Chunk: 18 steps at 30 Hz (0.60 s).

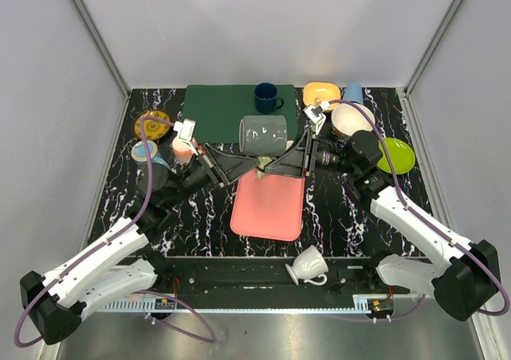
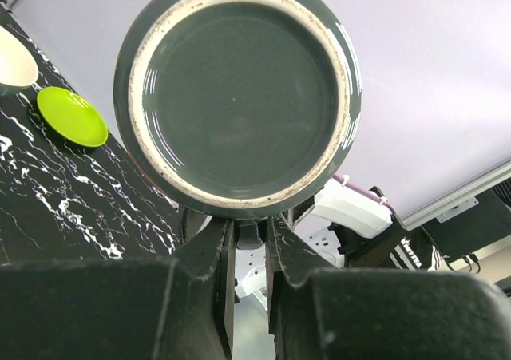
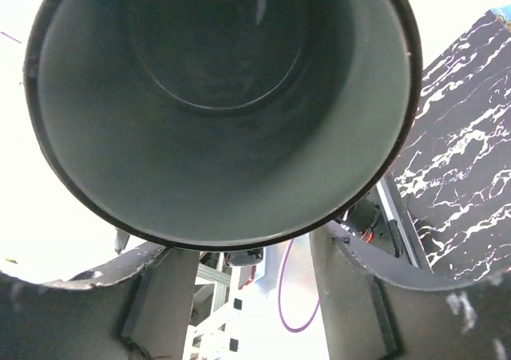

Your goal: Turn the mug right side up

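The grey mug (image 1: 263,135) hangs on its side in the air above the far end of the pink mat (image 1: 269,204). Its base (image 2: 239,96) faces the left wrist camera and its open mouth (image 3: 215,96) faces the right wrist camera. My left gripper (image 1: 254,162) is under the mug, shut on the mug's handle (image 2: 249,234), which sits between the fingers (image 2: 209,272). My right gripper (image 1: 273,167) comes in from the right, and its fingers (image 3: 351,288) stand apart on either side below the mug's rim, open.
A dark blue mug (image 1: 266,96) stands on the green mat (image 1: 215,112). A white cup (image 1: 307,266) lies by the near edge. An orange bowl (image 1: 321,94), a cream bowl (image 1: 351,119) and a lime plate (image 1: 397,155) are on the right; a yellow plate (image 1: 152,124) is on the left.
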### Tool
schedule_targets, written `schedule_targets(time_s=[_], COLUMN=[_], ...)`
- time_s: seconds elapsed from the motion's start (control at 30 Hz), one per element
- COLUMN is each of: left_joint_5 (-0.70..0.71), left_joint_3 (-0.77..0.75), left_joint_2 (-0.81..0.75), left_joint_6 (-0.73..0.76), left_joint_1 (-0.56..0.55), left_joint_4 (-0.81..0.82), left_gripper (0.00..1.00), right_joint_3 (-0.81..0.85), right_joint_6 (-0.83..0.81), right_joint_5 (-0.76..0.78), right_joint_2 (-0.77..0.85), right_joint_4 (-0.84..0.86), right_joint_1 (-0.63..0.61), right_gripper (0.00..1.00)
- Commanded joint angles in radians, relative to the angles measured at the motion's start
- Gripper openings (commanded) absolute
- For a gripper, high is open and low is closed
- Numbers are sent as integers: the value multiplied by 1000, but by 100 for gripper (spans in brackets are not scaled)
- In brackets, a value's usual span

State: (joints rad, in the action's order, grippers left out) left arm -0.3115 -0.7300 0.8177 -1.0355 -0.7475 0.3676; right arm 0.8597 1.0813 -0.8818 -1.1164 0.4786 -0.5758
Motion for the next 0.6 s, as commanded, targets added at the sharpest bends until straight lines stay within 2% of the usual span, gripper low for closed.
schedule_targets(time_s=[0.0, 0.23, 0.57], left_joint_5=[-72, -66, -66], left_joint_3=[-3, 17, 37], left_joint_2=[-15, -2, 47], left_joint_6=[-26, -12, 20], left_joint_1=[-6, -6, -50], left_joint_4=[180, 160, 165], left_gripper=[0, 0, 0], right_joint_3=[65, 84, 59], right_joint_6=[15, 34, 88], right_joint_5=[-22, -17, 96], right_joint_2=[-22, -51, -71], right_joint_4=[106, 133, 215], right_joint_1=[-7, -10, -10], right_gripper=[60, 43, 42])
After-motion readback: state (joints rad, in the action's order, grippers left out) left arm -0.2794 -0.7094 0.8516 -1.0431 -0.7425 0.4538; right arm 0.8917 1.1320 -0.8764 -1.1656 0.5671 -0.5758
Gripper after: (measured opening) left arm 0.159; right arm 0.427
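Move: The grey mug hangs sideways, mouth towards the right hand, its handle pinched by the left. Its middle is about 5 cm ahead, 2 cm to the right and 4 cm above the left hand. From the right hand it is some 5 cm ahead, 2 cm left and 4 cm up. The green mug is roughly 15 cm ahead and 30 cm below the right hand, with the cream mug 8 cm right of it. The right hand rises about 1.5 cm, its fingers closing partway around the handle the left still pinches. ##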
